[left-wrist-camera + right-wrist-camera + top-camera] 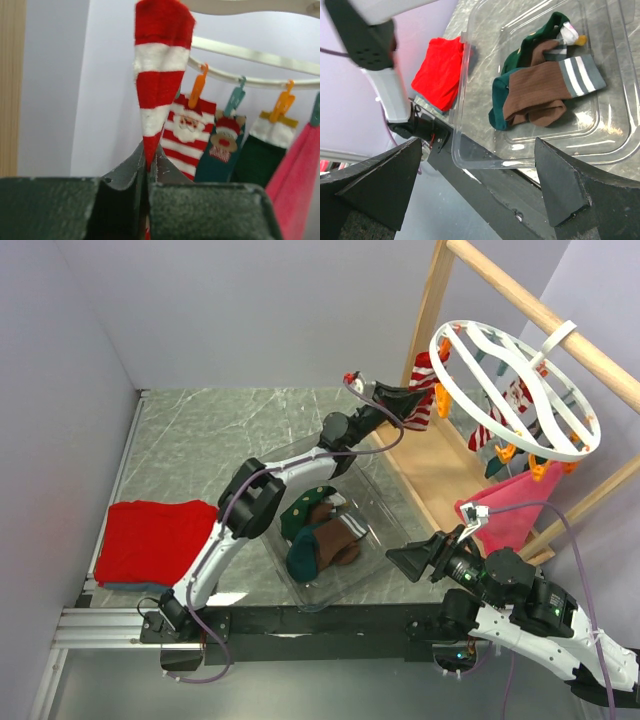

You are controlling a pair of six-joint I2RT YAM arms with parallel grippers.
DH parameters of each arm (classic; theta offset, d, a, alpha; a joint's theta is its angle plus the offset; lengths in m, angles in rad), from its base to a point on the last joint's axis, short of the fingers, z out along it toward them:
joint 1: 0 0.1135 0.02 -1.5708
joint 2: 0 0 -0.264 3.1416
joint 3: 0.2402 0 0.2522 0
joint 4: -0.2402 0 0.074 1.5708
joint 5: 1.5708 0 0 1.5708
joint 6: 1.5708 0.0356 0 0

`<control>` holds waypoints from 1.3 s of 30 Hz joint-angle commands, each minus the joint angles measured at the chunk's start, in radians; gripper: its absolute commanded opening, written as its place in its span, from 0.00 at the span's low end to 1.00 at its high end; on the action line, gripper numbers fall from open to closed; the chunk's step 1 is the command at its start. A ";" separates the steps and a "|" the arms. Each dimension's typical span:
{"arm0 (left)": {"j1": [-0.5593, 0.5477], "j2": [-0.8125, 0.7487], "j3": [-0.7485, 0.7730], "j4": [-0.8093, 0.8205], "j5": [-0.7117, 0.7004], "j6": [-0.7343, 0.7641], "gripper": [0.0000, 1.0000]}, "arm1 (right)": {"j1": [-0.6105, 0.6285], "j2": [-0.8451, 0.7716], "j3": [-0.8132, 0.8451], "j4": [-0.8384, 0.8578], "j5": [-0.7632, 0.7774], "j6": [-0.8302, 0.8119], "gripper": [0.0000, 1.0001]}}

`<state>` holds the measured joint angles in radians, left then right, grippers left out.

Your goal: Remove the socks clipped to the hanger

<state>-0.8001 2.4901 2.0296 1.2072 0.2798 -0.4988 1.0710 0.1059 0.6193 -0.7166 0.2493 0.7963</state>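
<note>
The white ring hanger [515, 390] hangs by its hook from the wooden rail, with orange and teal pegs along its rim [250, 52]. My left gripper [412, 398] reaches up to it and is shut on the middle of a red-and-white striped sock [157, 85], pinched between its fingertips [148, 155]. Behind it hang a Santa striped sock [187, 132], a teal reindeer sock [222, 150], a dark green sock [262, 155] and a pink sock [500, 510]. My right gripper [415, 560] is open and empty, low at the near right [480, 170].
A clear plastic bin [380, 510] sits mid-table with green and brown socks [540, 90] in it; its near corner [462, 145] lies just beyond my right fingers. A folded red cloth [155, 540] lies at the left. The wooden rail frame [530, 310] stands at the right.
</note>
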 commanded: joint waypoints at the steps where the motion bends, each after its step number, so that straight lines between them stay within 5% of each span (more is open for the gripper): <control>1: -0.010 -0.236 -0.141 0.077 0.068 -0.053 0.04 | 0.004 -0.011 0.028 0.019 0.039 0.015 0.99; 10: -0.060 -0.557 -0.460 -0.053 0.183 -0.139 0.04 | 0.004 -0.018 0.026 0.083 0.113 0.003 0.99; 18: -0.163 -0.721 -0.536 -0.325 0.214 -0.202 0.02 | 0.006 -0.008 0.020 0.227 0.176 -0.123 0.99; 30: -0.180 -0.797 -0.552 -0.627 0.236 -0.331 0.07 | 0.006 -0.098 -0.035 0.362 0.281 -0.241 0.99; 39: -0.183 -0.778 -0.543 -0.589 0.317 -0.481 0.09 | 0.006 0.003 -0.001 0.431 0.407 -0.281 0.99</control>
<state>-0.9760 1.7439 1.4734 0.6003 0.5240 -0.8936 1.0710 0.0311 0.5819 -0.3428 0.5442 0.5335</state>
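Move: The left hand already holds the red-white striped sock. Its orange clip is about 12 cm above it, 5 ahead and 1 right; the hanger's middle some 13 right, 4 back and 13 up. The open right gripper, where the sock is headed, lies roughly 31 back, 5 left and 12 below. From the right hand, the sock is 31 ahead, 5 right and 12 up; the pink sock about 7 ahead, 21 right and 7 up. Keeping its pinch on the striped sock, the left hand drags it some 22 cm back towards the right gripper, arching up about 12 cm before sinking by half of that, while the wrist turns clockwise and tips down about 30 degrees. The right hand, fingers still wide open, rises about 8 cm and eases forward and right towards the sock, its fingertips tilting up. ##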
